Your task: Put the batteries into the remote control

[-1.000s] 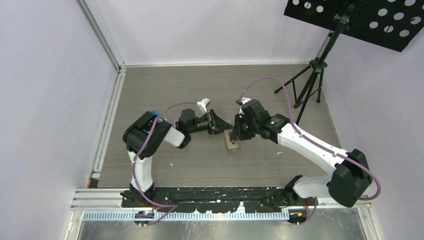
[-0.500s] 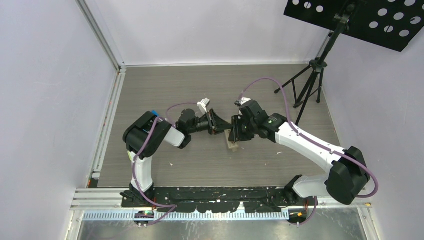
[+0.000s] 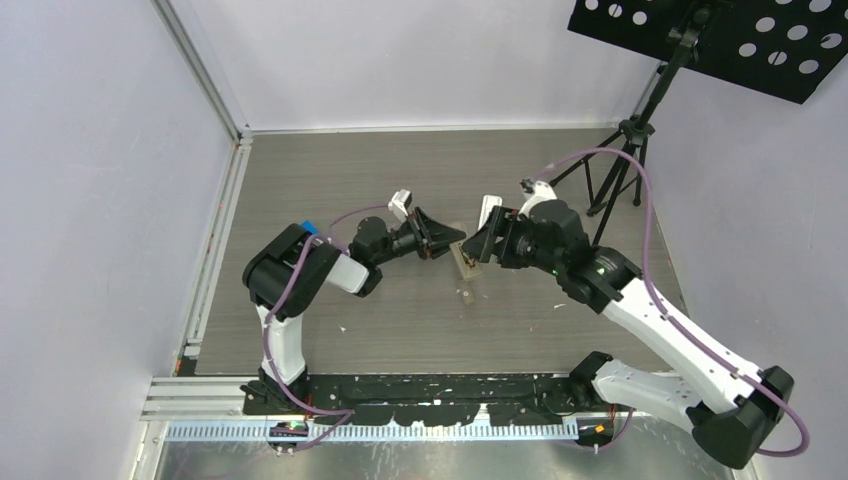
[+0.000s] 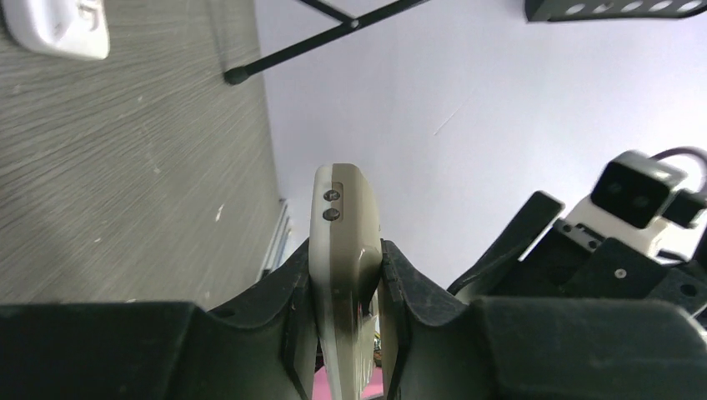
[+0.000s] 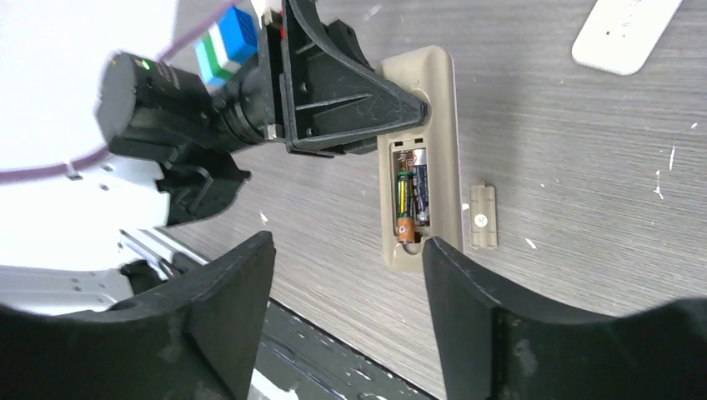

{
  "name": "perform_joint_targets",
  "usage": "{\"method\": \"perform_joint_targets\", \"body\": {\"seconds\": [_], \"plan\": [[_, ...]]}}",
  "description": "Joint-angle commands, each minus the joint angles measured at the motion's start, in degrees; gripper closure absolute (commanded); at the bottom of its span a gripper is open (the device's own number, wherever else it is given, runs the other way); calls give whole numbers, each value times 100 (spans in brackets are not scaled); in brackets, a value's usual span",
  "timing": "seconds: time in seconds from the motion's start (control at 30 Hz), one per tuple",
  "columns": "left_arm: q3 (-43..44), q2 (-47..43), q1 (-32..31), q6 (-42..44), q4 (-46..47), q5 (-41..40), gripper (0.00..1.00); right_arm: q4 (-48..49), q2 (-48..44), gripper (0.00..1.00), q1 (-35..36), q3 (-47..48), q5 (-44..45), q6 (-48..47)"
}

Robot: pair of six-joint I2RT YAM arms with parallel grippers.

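The remote control [image 5: 439,100] is a beige bar held back-up above the table, also seen from above [image 3: 463,263] and edge-on in the left wrist view [image 4: 342,242]. Two batteries [image 5: 410,196] lie side by side in its open recess. My left gripper [image 5: 413,108] [image 3: 452,240] [image 4: 346,254] is shut on the remote's far end. My right gripper [image 5: 346,242] [image 3: 478,246] hovers above the remote's other end, open, with nothing between its fingers.
A small beige battery cover [image 5: 483,217] [image 3: 467,294] lies loose beside the remote. A white flat device [image 5: 625,33] [image 4: 54,29] [image 3: 490,212] lies farther back. A black tripod [image 3: 620,170] stands at the back right. White flecks dot the table.
My right gripper has opened and drawn up and back to the right, away from the remote's recess. The left gripper has kept its hold, shifting slightly.
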Motion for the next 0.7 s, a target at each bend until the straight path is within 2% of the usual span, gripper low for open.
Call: {"method": "perform_joint_targets", "body": {"seconds": [0.0, 0.13, 0.27, 0.67], "plan": [[210, -628, -6, -723, 626, -672, 100, 182, -415, 25, -18, 150, 603, 912], [431, -943, -43, -1273, 596, -1233, 100, 836, -715, 15, -18, -395, 704, 1949], [849, -1206, -167, -1697, 371, -1495, 100, 2540, -933, 13, -14, -1020, 290, 2775], [1152, -1393, -328, -1842, 15, -1898, 100, 3605, -1321, 12, -18, -1115, 721, 3015]]}}
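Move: The beige remote is held upper-end-first in the left fingers, its middle about 4 cm back and 1 cm right of that hand, at the same height. From the open right hand that middle is some 3 cm ahead, 3 cm left and 7 cm below. On the table, 22 cm below the right hand, the white remote lies about 15 cm ahead and 4 cm right, and the small cover about 1 cm back, in line sideways. Keep the left grip on the beige remote and lift it about 18 cm, bringing it nearly 3 cm forward and tipping those fingertips up. Raise the right gripper some 10 cm alongside, pausing early in the climb, and roll its left side up until its fingers swing from slanting down to nearly level; open them wider around the remote's near end without closing. ##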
